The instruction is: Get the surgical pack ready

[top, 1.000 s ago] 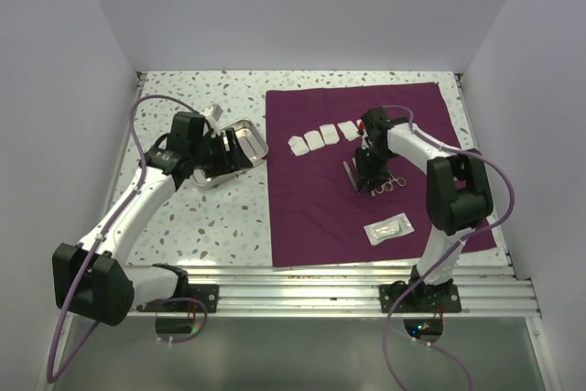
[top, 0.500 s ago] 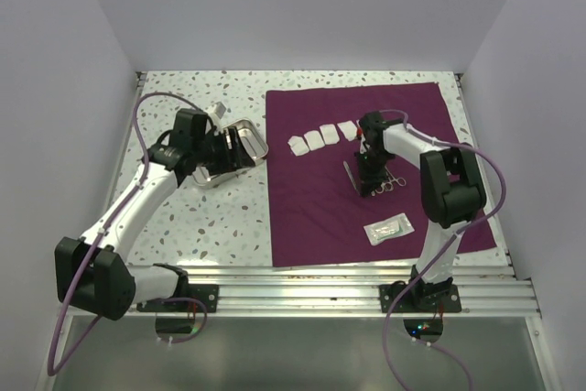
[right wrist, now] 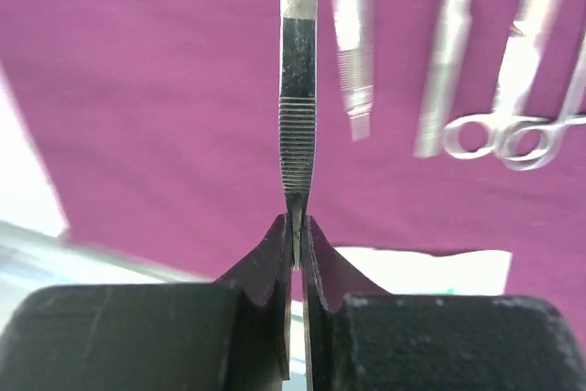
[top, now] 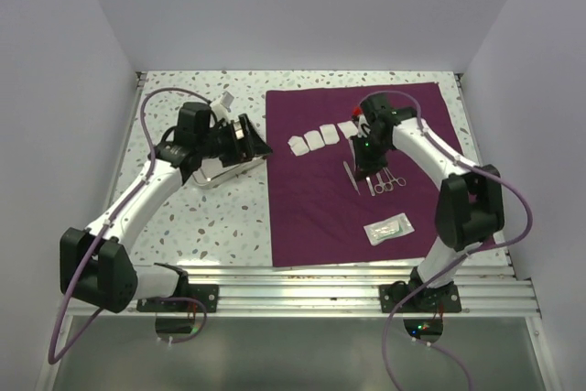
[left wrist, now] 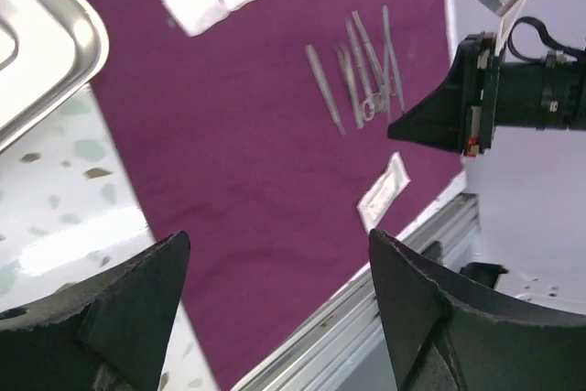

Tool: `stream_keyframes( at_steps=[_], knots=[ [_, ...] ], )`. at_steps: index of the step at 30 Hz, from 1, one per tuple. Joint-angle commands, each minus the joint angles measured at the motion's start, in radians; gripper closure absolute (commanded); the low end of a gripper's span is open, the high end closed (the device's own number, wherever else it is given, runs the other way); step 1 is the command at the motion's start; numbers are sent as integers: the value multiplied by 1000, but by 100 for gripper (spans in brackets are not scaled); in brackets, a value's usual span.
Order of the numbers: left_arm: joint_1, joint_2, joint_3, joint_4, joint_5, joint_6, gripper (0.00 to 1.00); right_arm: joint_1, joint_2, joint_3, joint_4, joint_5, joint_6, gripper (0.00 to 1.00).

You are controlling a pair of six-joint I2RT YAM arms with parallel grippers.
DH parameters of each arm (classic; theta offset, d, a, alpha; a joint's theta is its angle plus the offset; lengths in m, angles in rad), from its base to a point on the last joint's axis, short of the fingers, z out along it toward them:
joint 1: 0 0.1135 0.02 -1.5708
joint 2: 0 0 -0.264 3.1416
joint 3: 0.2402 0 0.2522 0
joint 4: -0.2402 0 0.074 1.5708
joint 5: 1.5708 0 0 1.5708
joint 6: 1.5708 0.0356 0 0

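Note:
The purple drape (top: pixel 311 199) lies flat on the right half of the table. On it are several white gauze squares (top: pixel 320 137), a clear pouch (top: pixel 387 229) and a row of steel instruments (top: pixel 385 182). My right gripper (right wrist: pixel 298 226) is shut on the ribbed end of one slim steel instrument (right wrist: pixel 298 89), low over the drape; from above, this gripper (top: pixel 366 160) is at the instruments' far end. The steel tray (top: pixel 215 173) rests on the speckled table left of the drape. My left gripper (top: pixel 252 139) hovers open over the tray's right rim, nothing between its fingers (left wrist: pixel 137 304).
An aluminium rail (top: pixel 320 276) runs along the near edge, by the arm bases. White walls close in the left, back and right. The right arm's purple cable (top: pixel 499 180) loops over the drape's right side. Speckled tabletop (top: pixel 201 217) shows left of the drape.
My right gripper has shut on the instrument and its wrist has shifted slightly toward the back. My left gripper has opened wider and swung right, off the tray toward the drape.

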Motion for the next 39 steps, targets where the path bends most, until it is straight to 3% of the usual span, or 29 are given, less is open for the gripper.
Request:
stream_keyframes(
  at_steps=[1,4,10,21,24,25,27,28,29,32,35,39],
  knots=[
    [-17,18,-43,278,102,-179,17,40,-123,19,-24,-214,-12,100],
    [-63,59,-63,426,103,-275,18,102,-217,-43,77,-329,59,100],
    [-208,173,42,400,11,-278,24,212,-263,-84,199,-344,173,100],
    [-253,251,74,365,8,-295,36,303,-304,-100,272,-301,246,100],
    [-258,260,62,374,26,-300,49,309,-301,-93,269,-289,255,100],
    [-258,265,60,382,31,-301,61,312,-297,-92,265,-282,258,100],
    [-258,266,59,382,42,-295,76,311,-287,-87,253,-270,261,100],
    [-255,271,66,353,39,-269,93,311,-283,-80,240,-244,261,100],
    [-253,275,97,313,19,-248,100,311,-275,-64,205,-233,258,84],
    [-230,294,170,120,-41,-124,100,311,-246,-22,125,-175,233,62],
    [-158,286,215,-47,-159,-12,100,309,-231,15,55,-64,204,45],
    [-12,283,250,-227,-251,108,100,289,-186,49,-34,59,157,36]
  ],
)
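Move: The slim steel instrument, already pinched in the right gripper, lies about 24 cm to the left hand's right, 5 cm ahead and 11 cm below. From the left hand, the tray is about 10 cm ahead, 7 cm left and the nearest gauze about 10 cm ahead, 11 cm right, both some 19 cm down. From the right hand, the open left gripper is roughly 26 cm left, level fore-and-aft and 11 cm higher. Left hand goes right 12 cm, pinches the instrument the right brings left and up, then returns; right opens. ##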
